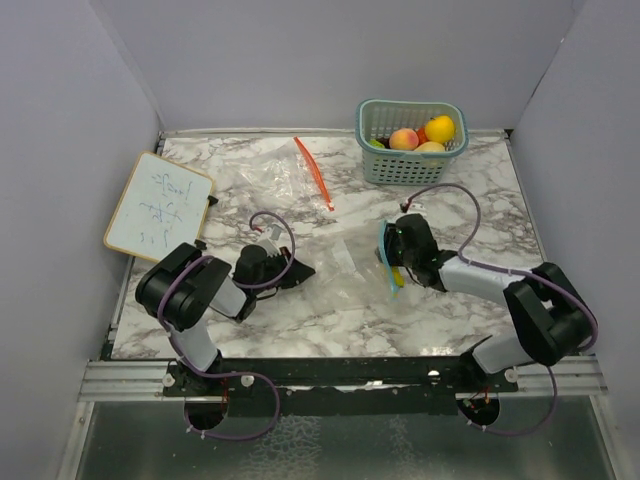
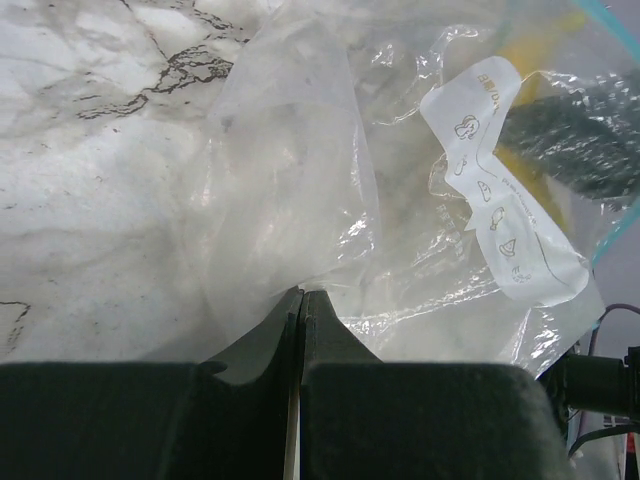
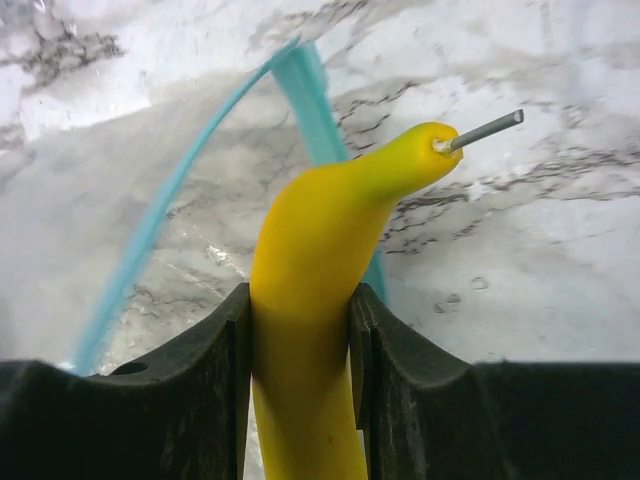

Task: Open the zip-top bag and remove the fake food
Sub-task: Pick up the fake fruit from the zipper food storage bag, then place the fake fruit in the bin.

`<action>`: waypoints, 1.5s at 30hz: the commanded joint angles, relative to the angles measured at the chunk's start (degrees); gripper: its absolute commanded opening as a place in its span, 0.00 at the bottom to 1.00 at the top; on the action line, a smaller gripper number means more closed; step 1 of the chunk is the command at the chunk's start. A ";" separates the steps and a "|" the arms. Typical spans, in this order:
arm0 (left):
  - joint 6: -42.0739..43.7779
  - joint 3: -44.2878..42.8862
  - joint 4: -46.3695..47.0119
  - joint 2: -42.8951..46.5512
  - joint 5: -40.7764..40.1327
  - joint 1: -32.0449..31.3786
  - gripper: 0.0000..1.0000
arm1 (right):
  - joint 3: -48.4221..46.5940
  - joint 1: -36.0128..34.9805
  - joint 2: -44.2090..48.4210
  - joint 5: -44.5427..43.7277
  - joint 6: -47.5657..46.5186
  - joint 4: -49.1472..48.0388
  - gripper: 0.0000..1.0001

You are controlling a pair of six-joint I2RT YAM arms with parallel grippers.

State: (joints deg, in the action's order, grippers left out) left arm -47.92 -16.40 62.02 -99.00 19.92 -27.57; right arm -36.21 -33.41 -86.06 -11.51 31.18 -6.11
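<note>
My right gripper (image 3: 300, 305) is shut on a yellow toy banana (image 3: 322, 235), whose stem end points up and to the right. The banana sits at the mouth of the clear zip-top bag, beside its teal zip strip (image 3: 305, 85). From above, the right gripper (image 1: 392, 268) holds the banana (image 1: 398, 278) at the bag's teal edge (image 1: 384, 255). My left gripper (image 1: 300, 270) is shut on the bag's other end, and in its wrist view the left gripper (image 2: 301, 293) pinches a fold of the clear bag (image 2: 290, 180). Other fake food, a peach (image 1: 403, 139) and an orange (image 1: 439, 128), lies in the basket.
The teal mesh basket (image 1: 410, 165) stands at the back right. A second clear bag with a red zip strip (image 1: 315, 172) lies at the back middle. A small whiteboard (image 1: 158, 203) rests at the left edge. Grey walls enclose the marble table (image 1: 480, 215).
</note>
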 commanded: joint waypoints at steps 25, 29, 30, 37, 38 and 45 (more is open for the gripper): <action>7.20 -5.60 -16.54 12.06 1.41 2.25 0.00 | -43.81 21.69 -10.83 7.74 -8.61 4.81 0.25; 9.23 -7.08 -21.80 14.45 1.69 2.26 0.00 | -51.75 22.26 -19.87 5.32 -8.31 1.53 0.26; 9.90 -7.70 -23.41 15.16 2.09 2.30 0.00 | -53.37 22.50 -22.17 5.27 -8.26 0.44 0.26; 12.82 -10.02 -29.96 20.87 1.85 2.27 0.00 | -69.37 23.21 -36.80 6.10 -10.10 3.63 0.30; 13.13 -10.61 -30.78 21.21 1.10 2.34 0.00 | -70.03 23.21 -37.51 6.69 -10.76 3.56 0.39; 11.98 -16.99 -33.00 19.88 -1.54 2.75 0.00 | -69.31 23.47 -36.76 8.14 -13.50 3.92 0.74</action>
State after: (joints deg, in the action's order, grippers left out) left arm -36.38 -29.19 30.92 -78.72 20.64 -25.45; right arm -104.38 -10.37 -124.09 -3.92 20.23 -2.50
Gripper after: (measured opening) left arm 0.011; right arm 0.671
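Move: The right hand already grips the banana at the bag's open mouth. The basket it goes to stands about 30 cm ahead and 8 cm to its right, its middle some 3 cm higher; the peach in it is about 30 cm ahead and 6 cm right. The bag lies about 10 cm to the right hand's left, 1 cm back and 2 cm lower. From the left hand the basket is roughly 32 cm ahead, 27 cm right and 3 cm up. Still pinching the banana, the right hand draws off rightward about 8 cm while rising, then swings forward some 30 cm, climbing over the basket as its fingers tip up about 25 degrees; it comes down around 6 cm and opens to let go of the banana inside. The shut left hand, seemingly keeping its pinch on the bag's closed end, then rises about 9 cm and eases a little forward. ##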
